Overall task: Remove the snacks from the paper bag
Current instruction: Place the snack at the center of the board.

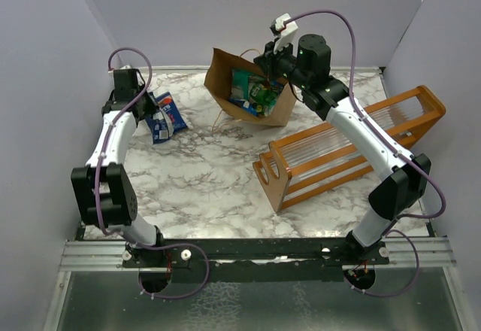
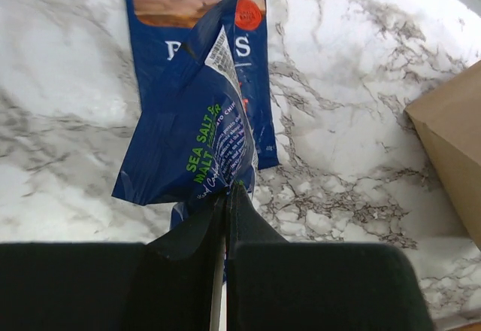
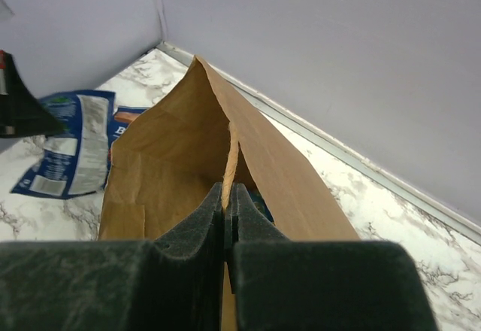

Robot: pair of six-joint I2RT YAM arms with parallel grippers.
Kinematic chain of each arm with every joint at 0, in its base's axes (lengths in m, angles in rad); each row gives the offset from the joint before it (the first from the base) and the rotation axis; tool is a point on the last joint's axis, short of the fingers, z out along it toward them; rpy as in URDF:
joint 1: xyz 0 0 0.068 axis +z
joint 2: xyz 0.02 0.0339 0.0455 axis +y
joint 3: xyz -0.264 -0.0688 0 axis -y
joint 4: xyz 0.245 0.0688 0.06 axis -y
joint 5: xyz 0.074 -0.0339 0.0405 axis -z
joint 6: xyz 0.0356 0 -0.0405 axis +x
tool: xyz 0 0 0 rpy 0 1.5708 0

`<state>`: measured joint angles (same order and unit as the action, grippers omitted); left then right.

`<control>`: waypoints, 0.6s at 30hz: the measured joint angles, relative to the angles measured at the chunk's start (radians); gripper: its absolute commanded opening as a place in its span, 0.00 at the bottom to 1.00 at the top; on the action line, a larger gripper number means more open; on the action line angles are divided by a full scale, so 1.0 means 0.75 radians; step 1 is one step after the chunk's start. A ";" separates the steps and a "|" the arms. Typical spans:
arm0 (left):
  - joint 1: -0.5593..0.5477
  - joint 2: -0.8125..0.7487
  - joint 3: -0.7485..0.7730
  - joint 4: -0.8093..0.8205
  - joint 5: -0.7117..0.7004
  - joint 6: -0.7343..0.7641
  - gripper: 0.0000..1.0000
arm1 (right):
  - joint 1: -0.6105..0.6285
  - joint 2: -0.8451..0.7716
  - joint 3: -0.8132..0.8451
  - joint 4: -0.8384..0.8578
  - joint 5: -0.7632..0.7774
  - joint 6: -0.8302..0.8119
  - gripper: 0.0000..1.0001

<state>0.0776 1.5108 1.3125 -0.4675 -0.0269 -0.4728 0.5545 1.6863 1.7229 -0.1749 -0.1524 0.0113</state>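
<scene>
The brown paper bag (image 1: 282, 105) stands open at the back of the table, with teal, green and blue snacks (image 1: 252, 92) showing inside. My right gripper (image 1: 269, 66) is shut on the bag's upper rim (image 3: 229, 158), pinching the paper edge between its fingers. At the left, my left gripper (image 2: 227, 192) is shut on the upper edge of a blue snack packet (image 2: 192, 139) with green lettering. That packet hangs just above another blue packet (image 2: 150, 37) lying flat on the marble. In the top view both packets (image 1: 167, 119) lie left of the bag.
An orange wooden rack (image 1: 353, 147) with clear slats stands at the right, close to the bag's right side. Purple walls enclose the table on the back and sides. A corner of the bag (image 2: 451, 143) shows at the right of the left wrist view.
</scene>
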 measured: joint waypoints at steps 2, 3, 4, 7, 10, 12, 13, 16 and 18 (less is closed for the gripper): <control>0.046 0.123 0.004 0.057 0.114 -0.020 0.00 | 0.000 0.000 0.000 0.000 0.000 0.001 0.01; 0.059 0.172 0.013 0.067 0.156 -0.030 0.00 | 0.000 0.000 0.000 0.000 -0.001 0.003 0.01; 0.068 0.218 0.032 0.074 0.198 -0.039 0.00 | 0.000 0.000 0.000 0.000 -0.001 0.003 0.01; 0.098 0.362 0.136 0.122 0.336 -0.074 0.00 | 0.000 0.000 0.000 0.000 -0.002 0.004 0.01; 0.123 0.436 0.185 0.197 0.446 -0.117 0.00 | 0.000 0.000 0.000 0.000 -0.002 0.008 0.01; 0.145 0.473 0.206 0.231 0.511 -0.147 0.00 | 0.000 0.000 0.000 0.000 -0.002 0.013 0.01; 0.160 0.495 0.222 0.245 0.541 -0.160 0.00 | 0.000 0.000 0.000 0.001 -0.002 0.013 0.01; 0.197 0.586 0.315 0.228 0.586 -0.164 0.00 | 0.000 0.000 0.000 0.001 -0.003 0.014 0.01; 0.218 0.665 0.413 0.193 0.595 -0.151 0.00 | 0.000 0.000 0.000 0.001 -0.003 0.014 0.01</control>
<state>0.2413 2.0098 1.6218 -0.3225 0.4194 -0.5861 0.5545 1.6863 1.7229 -0.1745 -0.1543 0.0216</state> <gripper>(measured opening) 0.030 0.021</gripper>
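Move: The snack pinched in the left hand is being taken to the snack lying flat on the table, some 9 cm ahead of that hand, 3 cm to its left and about 19 cm below. The paper bag stands roughly 27 cm to the left hand's right, 8 cm ahead, its middle about 8 cm lower. From the right hand, the flat snack lies about 9 cm ahead, 32 cm to the left and 36 cm down. Forward and down go the left hand and the snack it keeps pinched: about 4 cm out while sinking some 5 cm, then nearly level another 6 cm out over the flat snack, the held snack's hanging end pushing against that one. The wrist rolls about 20 degrees, left side dipping. The right hand stays still, keeping its hold on the paper bag's rim. ##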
